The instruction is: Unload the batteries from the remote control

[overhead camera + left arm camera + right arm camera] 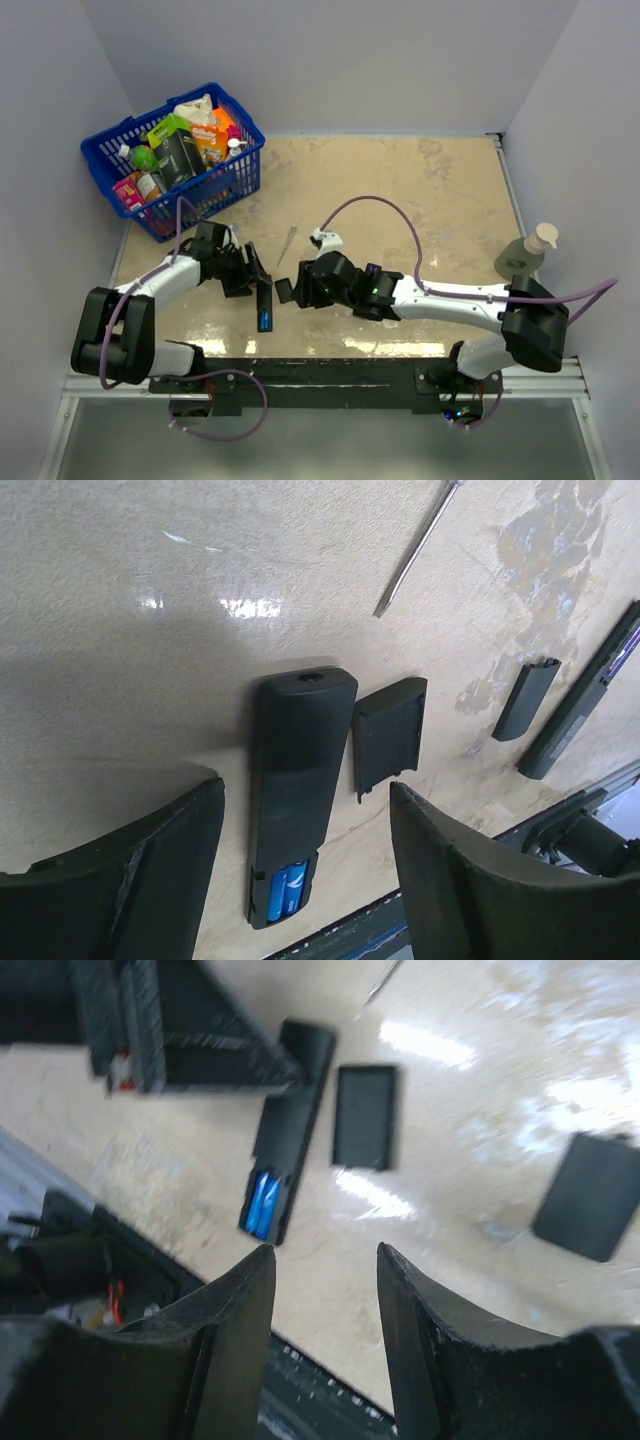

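The black remote control (295, 770) lies back-up on the tan table, its battery bay uncovered at the near end. Two bright blue batteries (283, 892) sit side by side in that bay, also showing as the batteries (263, 1203) and the batteries (265, 321). My left gripper (305, 788) hovers open above the remote's middle, one finger on each side of it, not touching. My right gripper (325, 1250) is open and holds nothing, just right of the flat black cover. From above, the left gripper (250, 272) and right gripper (290, 290) flank the remote (264, 300).
A flat black cover (388, 732) lies just right of the remote, and a second cover piece (527, 697) further right beside another long black object (590, 690). A thin screwdriver (415, 548) lies beyond. A blue basket (245, 165) of groceries stands back left, a soap dispenser (527, 255) at right.
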{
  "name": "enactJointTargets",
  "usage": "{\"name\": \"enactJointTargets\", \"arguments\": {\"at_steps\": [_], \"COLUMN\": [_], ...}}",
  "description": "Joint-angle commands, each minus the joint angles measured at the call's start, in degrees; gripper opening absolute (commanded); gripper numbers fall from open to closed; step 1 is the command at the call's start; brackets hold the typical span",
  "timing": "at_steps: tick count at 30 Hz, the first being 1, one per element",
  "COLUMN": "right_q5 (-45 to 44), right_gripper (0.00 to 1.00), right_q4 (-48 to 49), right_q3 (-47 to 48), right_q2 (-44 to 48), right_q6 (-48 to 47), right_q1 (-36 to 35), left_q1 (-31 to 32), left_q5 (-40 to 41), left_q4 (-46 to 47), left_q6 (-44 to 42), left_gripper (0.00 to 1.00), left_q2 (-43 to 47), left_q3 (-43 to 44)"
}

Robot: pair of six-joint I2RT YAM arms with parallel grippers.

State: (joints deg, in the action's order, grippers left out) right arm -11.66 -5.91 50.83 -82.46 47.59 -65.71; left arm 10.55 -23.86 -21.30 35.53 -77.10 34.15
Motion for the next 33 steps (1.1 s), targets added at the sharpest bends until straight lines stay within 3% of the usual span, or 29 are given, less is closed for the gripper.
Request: {"name": "enactJointTargets", "arguments": {"at_steps": [1, 5, 16, 26, 33], "right_q5": [-10.5, -14.4, -17.0, -20.2, -18.8], "right_gripper": [0.48, 0.47, 0.46, 0.49, 0.45], "right_q4": [-5.2, -14.7, -19.7, -20.6, -21.2], "right_q3": [4.7, 16.3, 41.5, 50.1, 53.6], "right_q2": [-1.2, -8.9, -33.5, -44.0, -50.1], "right_q6": [4.6, 8.6, 12.1, 12.1, 10.5], "right_q1": [4.8, 9.5, 13.8, 15.1, 15.3], "left_q1": [0.5, 0.5, 0.4, 0.4, 0.4], "left_q5": [3.2, 5.3, 3.9, 3.8, 3.2], "left_q4": [0.0, -1.7, -7.1, -9.1, -8.3], "left_q6": [0.6, 0.3, -5.0, -6.5, -6.5], "left_gripper": [0.71, 0.71, 0.71, 0.71, 0.72], "left_q2": [0.3, 5.5, 16.8, 21.0, 22.4], "left_q3": [0.7, 3.2, 6.6, 7.0, 6.7]}}
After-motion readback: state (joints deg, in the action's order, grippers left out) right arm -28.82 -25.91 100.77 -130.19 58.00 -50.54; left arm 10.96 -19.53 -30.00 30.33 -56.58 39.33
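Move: Ahead of the right hand by about 23 cm, some 3 cm to its left and 12 cm below, lies the screwdriver's handle. From that hand, the near battery cover is roughly 8 cm ahead and 5 cm left, the left remote control 4 cm ahead and 10 cm left, the second cover 8 cm ahead and 7 cm right. From the left hand the handle is about 15 cm ahead, 10 cm right and 3 cm lower. Swinging forward about 22 cm past the battery cover to the screwdriver, the right hand turns some 35 degrees clockwise, travelling level at first, then sinking 9 cm so its half-open fingers come close around the handle, no touch visible. The left hand, fingers still open, rises 9 cm off the left remote control and tips its fingers up about 20 degrees. ##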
